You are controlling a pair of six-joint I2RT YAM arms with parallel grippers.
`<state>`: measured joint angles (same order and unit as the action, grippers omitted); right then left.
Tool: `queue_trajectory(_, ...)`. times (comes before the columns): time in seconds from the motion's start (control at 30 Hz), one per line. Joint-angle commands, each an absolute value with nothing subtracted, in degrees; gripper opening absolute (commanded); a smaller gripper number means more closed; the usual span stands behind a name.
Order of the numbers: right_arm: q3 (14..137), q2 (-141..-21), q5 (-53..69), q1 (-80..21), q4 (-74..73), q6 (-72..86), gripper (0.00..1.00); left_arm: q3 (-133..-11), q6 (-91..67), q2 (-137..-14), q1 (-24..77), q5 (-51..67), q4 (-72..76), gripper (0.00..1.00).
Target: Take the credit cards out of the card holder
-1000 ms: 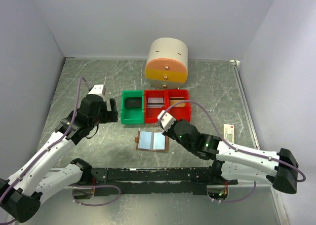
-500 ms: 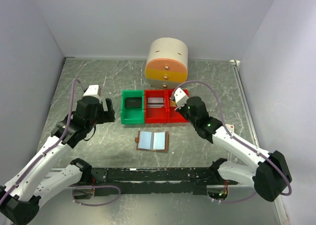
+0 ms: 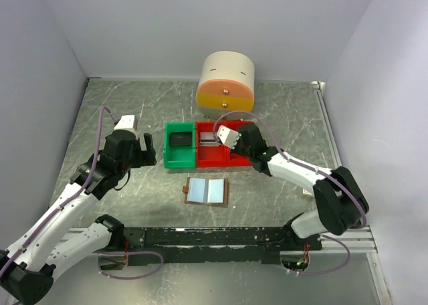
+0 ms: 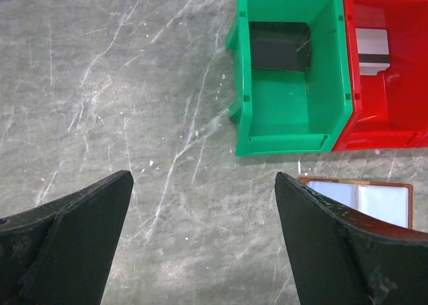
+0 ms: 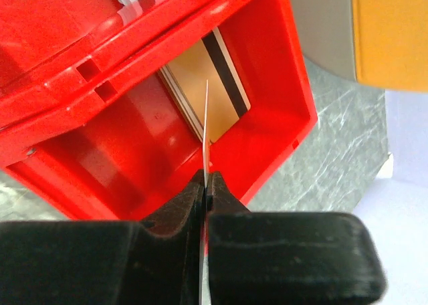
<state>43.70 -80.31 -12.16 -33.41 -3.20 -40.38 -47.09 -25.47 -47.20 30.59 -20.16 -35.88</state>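
Observation:
The card holder [image 3: 206,191] lies open on the table, pale blue-grey panels up; the left wrist view catches its corner [image 4: 374,199] behind my right finger. My right gripper [image 3: 241,143] hangs over the right red bin [image 3: 249,156], shut on a thin credit card seen edge-on [image 5: 206,118]. Below it in that bin [image 5: 267,144] lies a tan card with a dark stripe [image 5: 215,84]. A black card [image 4: 279,45] rests in the green bin [image 4: 294,118], and a grey card [image 4: 372,51] in the middle red bin [image 4: 394,118]. My left gripper [image 3: 152,150] [image 4: 202,178] stands open over bare table, left of the green bin.
A round cream and orange drawer unit [image 3: 226,84] stands behind the three bins. Grey walls close the table on the left, back and right. The black rail with both arm bases [image 3: 200,237] runs along the near edge.
My right arm has swung from beside the card holder up to the right red bin, carrying the card. The left gripper drew back slightly to the left and stayed open.

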Motion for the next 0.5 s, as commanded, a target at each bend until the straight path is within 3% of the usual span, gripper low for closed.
queue_trajectory(0.0,44.1,-83.8,-11.1,-32.2,5.2,-50.1,0.00,-47.2,-24.6,-47.1,30.5,-19.3,-35.7,0.99)
queue_trajectory(0.2,44.3,-87.1,-8.4,-31.3,11.9,-54.5,0.00,-47.3,-24.2,-47.3,30.5,-18.8,-35.3,0.99)
queue_trajectory(0.47,46.7,-91.8,-2.9,-28.6,10.1,-58.6,0.00,-47.5,-24.0,-47.9,30.4,-18.1,-35.6,0.99)
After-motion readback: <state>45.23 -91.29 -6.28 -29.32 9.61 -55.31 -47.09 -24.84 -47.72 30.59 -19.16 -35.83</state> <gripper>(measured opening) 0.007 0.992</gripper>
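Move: The right hand, shut on a gold card, has the gold card stack in the right red compartment about 4 cm ahead, 2 cm to its left and 7 cm below. The silver cards lie level with that stack, some 8 cm farther left; the drawer cabinet stands roughly 11 cm beyond it and 2 cm to its left. The opened card holder is about 10 cm back and 11 cm left of the hand. From the left hand, the gold stack is some 11 cm ahead, 25 cm right and 17 cm below. Carry the gold card in the right gripper about 5 cm forward over the right red compartment, towards the gold card stack, sinking some 2 cm in all: down a little, nearly level, then down again. Turn the wrist about 10 degrees counter-clockwise on the way, and keep the fingers shut on the card. ##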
